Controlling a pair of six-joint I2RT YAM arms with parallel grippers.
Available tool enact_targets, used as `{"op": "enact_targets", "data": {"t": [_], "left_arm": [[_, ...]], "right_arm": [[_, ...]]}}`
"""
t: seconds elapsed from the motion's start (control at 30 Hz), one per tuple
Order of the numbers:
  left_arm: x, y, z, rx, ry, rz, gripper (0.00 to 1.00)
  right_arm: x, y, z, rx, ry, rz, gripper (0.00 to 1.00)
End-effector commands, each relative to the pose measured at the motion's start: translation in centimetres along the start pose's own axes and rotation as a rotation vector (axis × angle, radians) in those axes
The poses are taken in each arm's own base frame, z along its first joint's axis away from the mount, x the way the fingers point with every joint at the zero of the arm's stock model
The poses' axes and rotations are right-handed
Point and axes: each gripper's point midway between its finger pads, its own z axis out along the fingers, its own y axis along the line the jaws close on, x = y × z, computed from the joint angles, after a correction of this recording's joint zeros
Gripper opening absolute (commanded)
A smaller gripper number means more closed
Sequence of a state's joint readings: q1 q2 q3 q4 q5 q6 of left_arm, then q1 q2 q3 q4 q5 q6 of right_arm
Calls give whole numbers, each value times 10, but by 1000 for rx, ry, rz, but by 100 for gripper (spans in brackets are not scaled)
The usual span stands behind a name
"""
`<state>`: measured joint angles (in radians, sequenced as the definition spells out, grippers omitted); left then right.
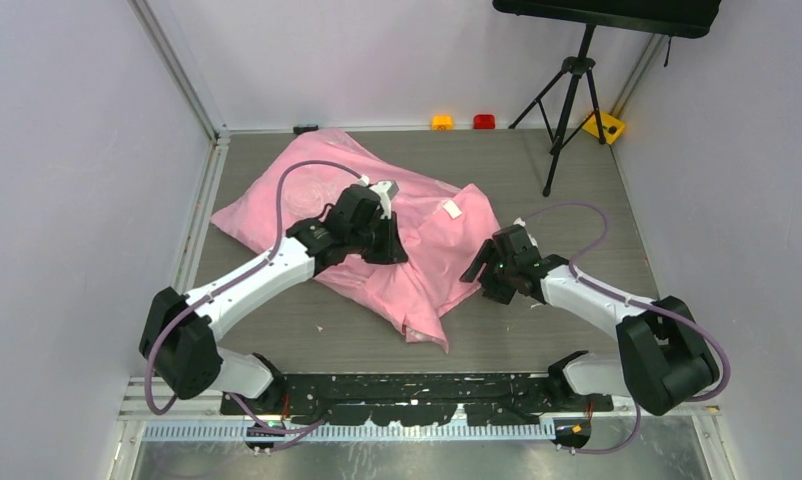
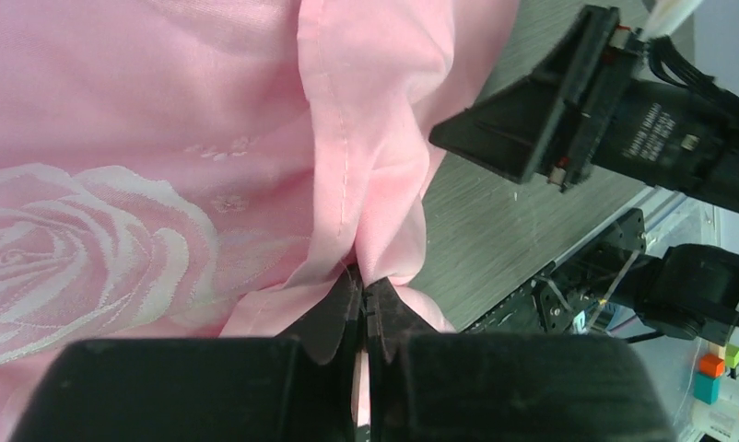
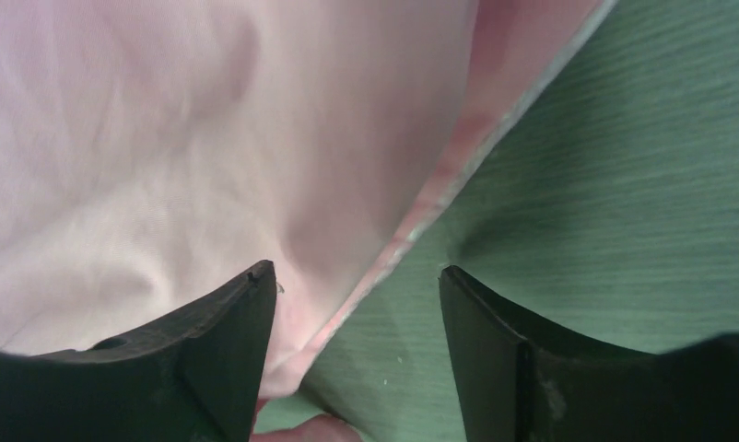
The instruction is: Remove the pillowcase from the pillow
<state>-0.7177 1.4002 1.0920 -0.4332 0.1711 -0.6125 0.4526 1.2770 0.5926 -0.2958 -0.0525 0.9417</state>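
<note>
The pink satin pillowcase (image 1: 317, 190) with pale roses lies across the middle of the table, bulging at the far left, flat and wrinkled toward the near right. The cream pillow is hidden inside it; only a small white tag (image 1: 453, 209) shows. My left gripper (image 1: 389, 245) is shut on a fold of the pillowcase (image 2: 366, 184) near its middle. My right gripper (image 1: 484, 272) is open at the cloth's right edge; its jaws straddle the hem (image 3: 412, 230), one finger over cloth, the other over bare table.
Grey wood-grain table (image 1: 577, 180) boxed in by pale walls. A black tripod (image 1: 569, 100) stands at the back right. Small orange (image 1: 442, 122), red (image 1: 484, 121) and yellow (image 1: 604, 127) blocks sit along the far edge. The right arm (image 2: 624, 110) shows in the left wrist view.
</note>
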Motion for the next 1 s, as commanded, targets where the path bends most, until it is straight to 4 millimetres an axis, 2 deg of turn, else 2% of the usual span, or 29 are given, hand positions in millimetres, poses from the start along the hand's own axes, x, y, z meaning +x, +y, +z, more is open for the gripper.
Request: {"op": "enact_targets", "data": {"t": [0.0,0.07,0.13,0.17,0.2,0.23,0.33,0.43,0.53,0.63,0.73,0.97], "left_arm": [[-18,-17,-28,47,-56,52,5],[-17,-15,-35,37,-62,66,7],[-16,-21,-44,74,-62,108,12],[-15,-24,-49,87,-63,120,15],[-15,-26,-56,98,-71,130,17],[-15,-28,-61,106,-76,137,20],[-9,-36,-73,148,-68,188,36],[1,-47,-80,151,-56,272,49],[4,-60,-83,84,-72,380,57],[9,-77,-81,30,-81,466,62],[17,-90,-68,9,-75,496,71],[18,-95,-30,-14,-113,390,74]], "right_arm": [[-27,9,12,-5,-128,33,66],[-27,1,19,25,-134,26,55],[-27,-3,22,36,-139,7,34],[-27,-3,21,37,-141,-1,22],[-28,-3,17,37,-146,-12,5],[-31,1,11,23,-154,-20,1],[-37,28,-13,-88,-170,-91,0],[-47,60,-49,-198,-190,-148,0],[-55,92,-85,-302,-208,-195,0],[-57,121,-112,-408,-193,-221,0],[-57,141,-120,-471,-158,-224,0],[-60,166,-126,-528,-112,-189,0]]}}
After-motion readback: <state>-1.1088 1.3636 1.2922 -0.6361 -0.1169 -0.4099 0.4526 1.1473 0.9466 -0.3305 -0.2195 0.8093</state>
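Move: The pillowcase's open edge lies close by the right gripper: about 2 cm ahead, 1 cm to its right and 2 cm below. The white tag is some 13 cm ahead and 5 cm left of that gripper, the near corner of the cloth about 11 cm back and 6 cm left, both slightly below it. From the left gripper, which still pinches a gathered fold, the right-hand edge is some 13 cm right, 1 cm ahead and 14 cm lower. Nudge the right gripper forward and down the last couple of centimetres, shut it on the pillowcase's edge, then raise it, still pinching, nearly 20 cm while easing forward and left and tipping the fingers up some 25 degrees. Meanwhile open the left gripper to let go of its fold, going up and back, then right over the near part of the cloth, and dip at the end. ##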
